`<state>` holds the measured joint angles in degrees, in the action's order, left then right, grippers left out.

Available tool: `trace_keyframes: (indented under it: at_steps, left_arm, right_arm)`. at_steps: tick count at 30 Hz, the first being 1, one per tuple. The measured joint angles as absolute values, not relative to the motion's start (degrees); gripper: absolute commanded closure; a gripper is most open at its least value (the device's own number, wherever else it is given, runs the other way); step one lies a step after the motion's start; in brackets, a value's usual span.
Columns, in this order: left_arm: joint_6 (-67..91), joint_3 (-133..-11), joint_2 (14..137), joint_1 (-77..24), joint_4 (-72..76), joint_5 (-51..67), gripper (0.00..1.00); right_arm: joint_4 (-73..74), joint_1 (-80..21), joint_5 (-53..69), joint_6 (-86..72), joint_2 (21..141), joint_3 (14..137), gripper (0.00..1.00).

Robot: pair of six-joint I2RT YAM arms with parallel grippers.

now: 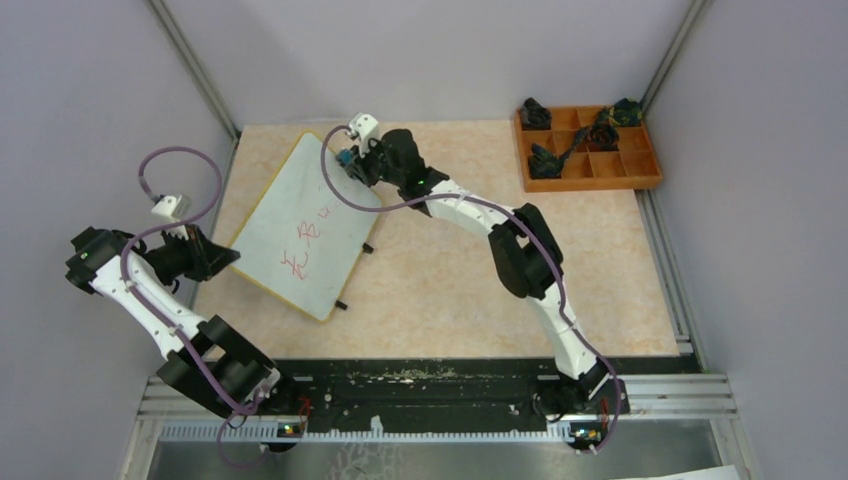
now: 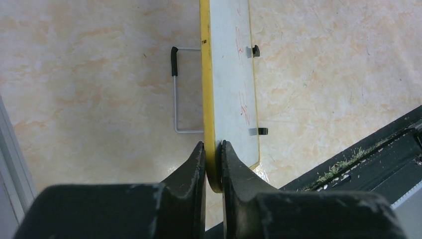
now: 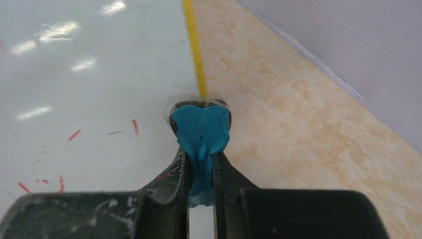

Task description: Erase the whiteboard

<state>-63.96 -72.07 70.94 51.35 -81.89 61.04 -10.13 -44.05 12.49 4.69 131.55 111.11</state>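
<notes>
The whiteboard point(image 1: 285, 205) lies tilted at the table's left, white with a thin yellow edge, and red writing point(image 1: 305, 250) runs across its middle. My left gripper point(image 1: 230, 256) is shut on the board's near-left edge; in the left wrist view its jaws point(image 2: 213, 159) pinch the yellow rim point(image 2: 206, 89). My right gripper point(image 1: 352, 166) is at the board's far right corner, shut on a blue eraser pad point(image 3: 201, 130). The pad rests by the board's yellow border point(image 3: 195, 45), with red strokes point(image 3: 74, 134) to its left on the white face point(image 3: 99, 74).
An orange-brown compartment tray point(image 1: 650, 160) with several dark parts stands at the back right. A wire stand point(image 2: 175, 89) sticks out behind the board, and small black feet point(image 1: 341, 305) show along its right side. Grey walls enclose the table on the left, back and right.
</notes>
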Motion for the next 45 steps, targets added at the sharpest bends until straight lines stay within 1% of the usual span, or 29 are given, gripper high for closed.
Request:
trace_keyframes:
  at_steps: [6,17,30,37,45]
  left_arm:
    - [-63.96,-72.07,70.94,51.33,-81.87,61.08,1.0]
    - [-63.99,-72.07,70.94,51.13,-81.78,61.1,1.0]
    - [-64.05,-71.92,70.96,51.09,-81.54,61.12,1.0]
    - [-64.03,-71.83,70.96,51.09,-81.41,61.14,1.0]
    - [-64.05,-71.83,70.96,51.09,-81.32,61.12,1.0]
  right_arm:
    - [-10.24,-41.82,12.8,4.25,132.22,111.11,1.0]
    - [-12.82,-42.74,15.66,1.89,132.73,108.95,1.0]
    - [-17.47,-43.88,15.14,1.08,132.75,104.09,1.0]
    - [-19.99,-46.13,14.24,0.86,130.5,98.91,1.0]
    - [-21.41,-50.89,14.35,0.64,126.5,93.65,1.0]
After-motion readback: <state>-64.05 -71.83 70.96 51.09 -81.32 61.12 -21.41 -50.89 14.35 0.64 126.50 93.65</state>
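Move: The right gripper, eraser already in its fingers, is at the whiteboard's far edge. The half-wiped red character it goes for lies about 10 cm back, 4 cm left and 5 cm lower. The second red character stands some 13 cm back and 8 cm left of the hand, the first about 19 cm back and 10 cm left. From the left gripper, the half-wiped character lies roughly 8 cm ahead, 16 cm right and a little lower. Carry the eraser in the right gripper another 2 cm or so forward and right at the board's far edge, then reverse and sweep back about 11 cm, drifting left and sinking some 4 cm, down the board face onto the half-wiped character. Keep the grip closed and turn slightly counter-clockwise. Hold the board's near left corner still, pinched in the left gripper. ##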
